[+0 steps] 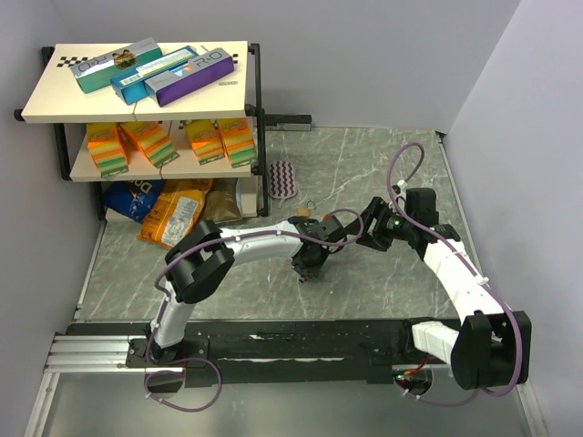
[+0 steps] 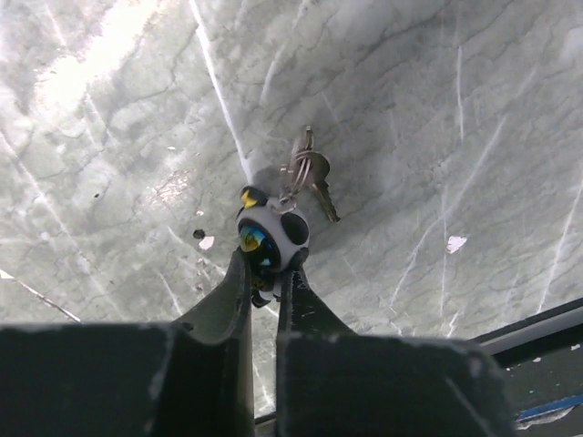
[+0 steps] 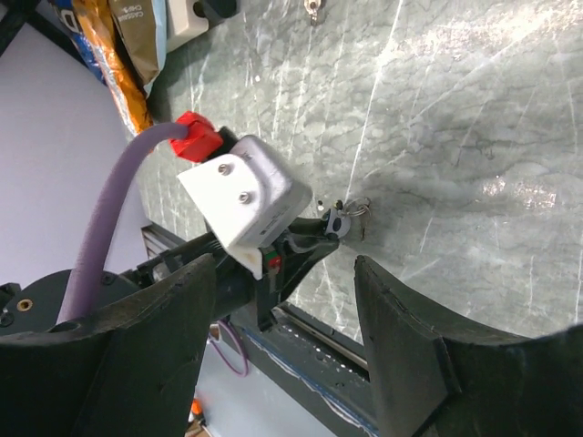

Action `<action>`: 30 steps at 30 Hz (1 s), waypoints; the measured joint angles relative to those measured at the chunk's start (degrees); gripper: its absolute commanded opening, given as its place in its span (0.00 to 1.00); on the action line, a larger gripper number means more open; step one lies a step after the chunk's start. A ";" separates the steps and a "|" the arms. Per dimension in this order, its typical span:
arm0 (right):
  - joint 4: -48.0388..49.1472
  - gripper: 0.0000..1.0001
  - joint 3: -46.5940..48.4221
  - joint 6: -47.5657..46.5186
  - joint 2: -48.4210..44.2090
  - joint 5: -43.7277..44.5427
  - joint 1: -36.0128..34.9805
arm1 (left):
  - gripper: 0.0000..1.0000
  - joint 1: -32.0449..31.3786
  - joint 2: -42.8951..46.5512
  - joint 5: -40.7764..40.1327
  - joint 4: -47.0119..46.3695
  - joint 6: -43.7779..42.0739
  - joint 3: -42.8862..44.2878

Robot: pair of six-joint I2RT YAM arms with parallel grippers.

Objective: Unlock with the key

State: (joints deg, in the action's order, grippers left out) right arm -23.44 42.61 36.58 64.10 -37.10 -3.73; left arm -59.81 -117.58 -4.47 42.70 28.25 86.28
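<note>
The key is a small bunch of silver keys on a ring, lying on the marble table. The ring joins a round white-and-black charm. My left gripper is shut on that charm, low over the table's middle. In the right wrist view the charm and the key ring show at the tip of the left arm's fingers. My right gripper stands open just right of the left one, with nothing between its fingers. A small brass padlock lies behind the left gripper.
A two-tier shelf with boxes stands at the back left, snack bags under it. A purple-and-white striped pad lies beside the shelf. The black base rail runs along the near edge.
</note>
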 measured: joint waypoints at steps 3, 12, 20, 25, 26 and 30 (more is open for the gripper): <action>-0.07 0.69 0.00 0.00 -0.15 0.00 0.37 | 0.01 0.09 0.66 -0.31 0.22 0.04 -0.02; 2.58 0.71 -0.68 3.74 -0.94 -3.06 0.52 | 0.01 2.67 0.48 1.31 5.81 1.51 12.33; 8.57 0.71 -2.97 12.28 -0.94 -6.56 -0.37 | 0.01 5.09 0.52 4.46 6.93 3.21 18.14; 11.89 0.70 -3.96 15.32 -0.85 -7.19 -1.40 | 0.01 4.92 0.52 6.29 7.76 4.15 18.84; 12.48 0.70 -4.42 15.87 -0.72 -7.23 -1.51 | 0.01 4.90 0.52 6.43 7.67 4.26 18.88; 13.27 0.70 -5.66 17.33 0.39 -7.32 -2.03 | 0.01 4.90 0.52 7.19 7.74 4.87 18.99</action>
State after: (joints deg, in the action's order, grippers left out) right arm -10.17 36.95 53.91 64.49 -44.42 -5.76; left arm -54.92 -117.05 2.72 50.43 33.12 105.27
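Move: The keyring's grey ball charm is already pinched in the left fingertips, with the keys lying about 3 cm ahead and 3 cm to the right, 2 cm lower. The open right gripper, where it is headed, waits roughly 7 cm ahead, 13 cm right and 13 cm above; the padlock lies about 18 cm ahead, 1 cm left, on the table. From the right hand the charm is some 7 cm back, 13 cm left and 14 cm below; the padlock is 11 cm ahead, 14 cm left, 15 cm below. The keyring is lifted off the table by its charm, still gripped in the left fingers: up about 10 cm, and some 5 cm forward and 5 cm right, towards the open right gripper, quick at first and then easing off, the fingertips tilting rightward roughly 15 degrees. The right hand shifts about 3 cm left to meet it, rising a little and sinking partly back, its fingers rolling flatter and staying wide open. ##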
